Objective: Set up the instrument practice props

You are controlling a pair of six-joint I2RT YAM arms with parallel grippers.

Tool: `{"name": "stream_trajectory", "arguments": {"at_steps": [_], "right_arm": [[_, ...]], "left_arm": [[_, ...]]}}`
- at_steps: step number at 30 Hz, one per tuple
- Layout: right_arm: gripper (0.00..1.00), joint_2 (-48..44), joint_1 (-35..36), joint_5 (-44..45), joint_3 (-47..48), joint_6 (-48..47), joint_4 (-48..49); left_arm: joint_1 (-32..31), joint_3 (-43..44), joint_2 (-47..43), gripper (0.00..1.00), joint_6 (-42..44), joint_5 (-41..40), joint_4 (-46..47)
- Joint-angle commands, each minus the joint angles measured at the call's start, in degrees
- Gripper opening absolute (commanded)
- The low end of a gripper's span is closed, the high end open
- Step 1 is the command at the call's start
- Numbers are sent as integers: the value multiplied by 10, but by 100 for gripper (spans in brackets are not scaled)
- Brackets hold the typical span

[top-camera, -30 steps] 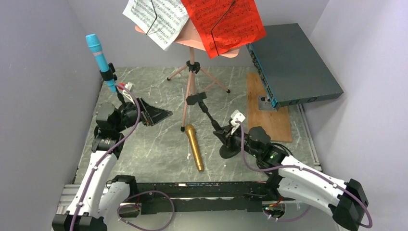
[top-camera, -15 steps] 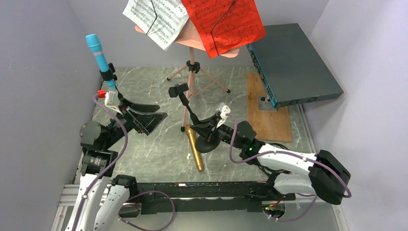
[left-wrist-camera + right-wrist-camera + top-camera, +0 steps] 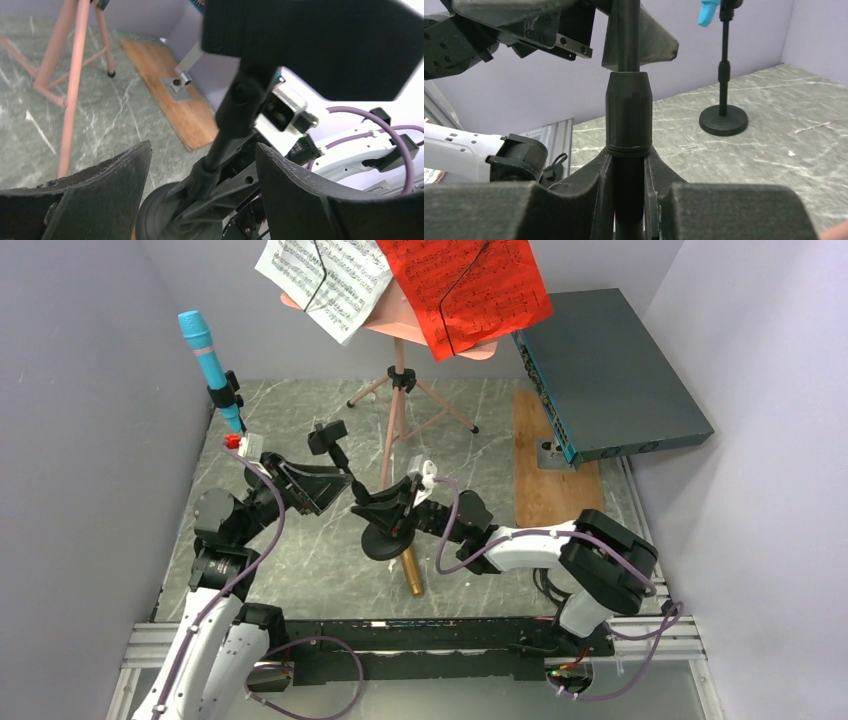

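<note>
My right gripper [image 3: 398, 504] [image 3: 628, 172] is shut on the lower shaft of a black round-based pole [image 3: 384, 538] [image 3: 628, 112], which tilts left with its empty clip [image 3: 327, 435] on top. My left gripper [image 3: 340, 483] [image 3: 200, 167] is open, one finger either side of that pole's shaft [image 3: 227, 140], with gaps showing. The gold microphone [image 3: 411, 575] lies on the table, partly under the pole's base. A blue microphone [image 3: 205, 355] sits on the second pole [image 3: 723, 75] at far left. The pink music desk [image 3: 395, 322] holds a white page [image 3: 325, 275] and a red page [image 3: 465, 290].
A large dark-teal box [image 3: 610, 370] leans at the back right over a wooden board [image 3: 555, 485]. The stand's pink tripod legs [image 3: 400, 400] spread at the back centre. Lilac walls close in on the left, right and back.
My right arm has carried the black pole leftward over the gold microphone. My left gripper has stayed nearly in place and its jaws have narrowed slightly.
</note>
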Motion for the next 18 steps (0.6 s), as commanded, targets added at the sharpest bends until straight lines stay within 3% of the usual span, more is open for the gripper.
{"name": "stream_trajectory", "arguments": {"at_steps": [1,4,7,9,11,14,18], "right_arm": [[0,19,8,-16,52,9,118],[0,35,19,-9,63,1,118],[5,38,24,11,70,-7,71],[18,26,24,30,72,-12,3],[34,7,24,45,64,-26,-68],[60,-54,23,81,30,-44,-171],[78,-158,22,177,1,-50,-389]], "left_arm": [[-2,-21,7,81,-5,17,138],[-2,-37,41,64,-18,14,203],[-2,-40,70,37,5,34,248],[-2,-31,82,18,42,50,235],[-2,-16,83,6,85,63,197],[-2,6,67,0,162,72,109],[-2,42,26,0,290,38,-42]]}}
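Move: The small black mic stand, still tilted in the right fingers, has its upper pole about 3 cm to the right of the left hand's open fingers, 1 cm ahead and roughly level. From the right hand, the left fingers wait some 7 cm left, 3 cm ahead and 6 cm higher. The gold microphone lies about 6 cm right of the right hand, level with it fore and aft and 24 cm below; the music stand's near foot is about 8 cm ahead, 6 cm right and 30 cm below the left hand. The left fingers close around the mic stand's upper pole, just under the clip, after easing about 2 cm forward and slightly right; the left hand then sinks some 4 cm while its wrist rolls about 10 degrees. The right hand first carries the pole 2 cm left towards it, dips 2 cm, then opens wide, comes free and backs off to the right. ##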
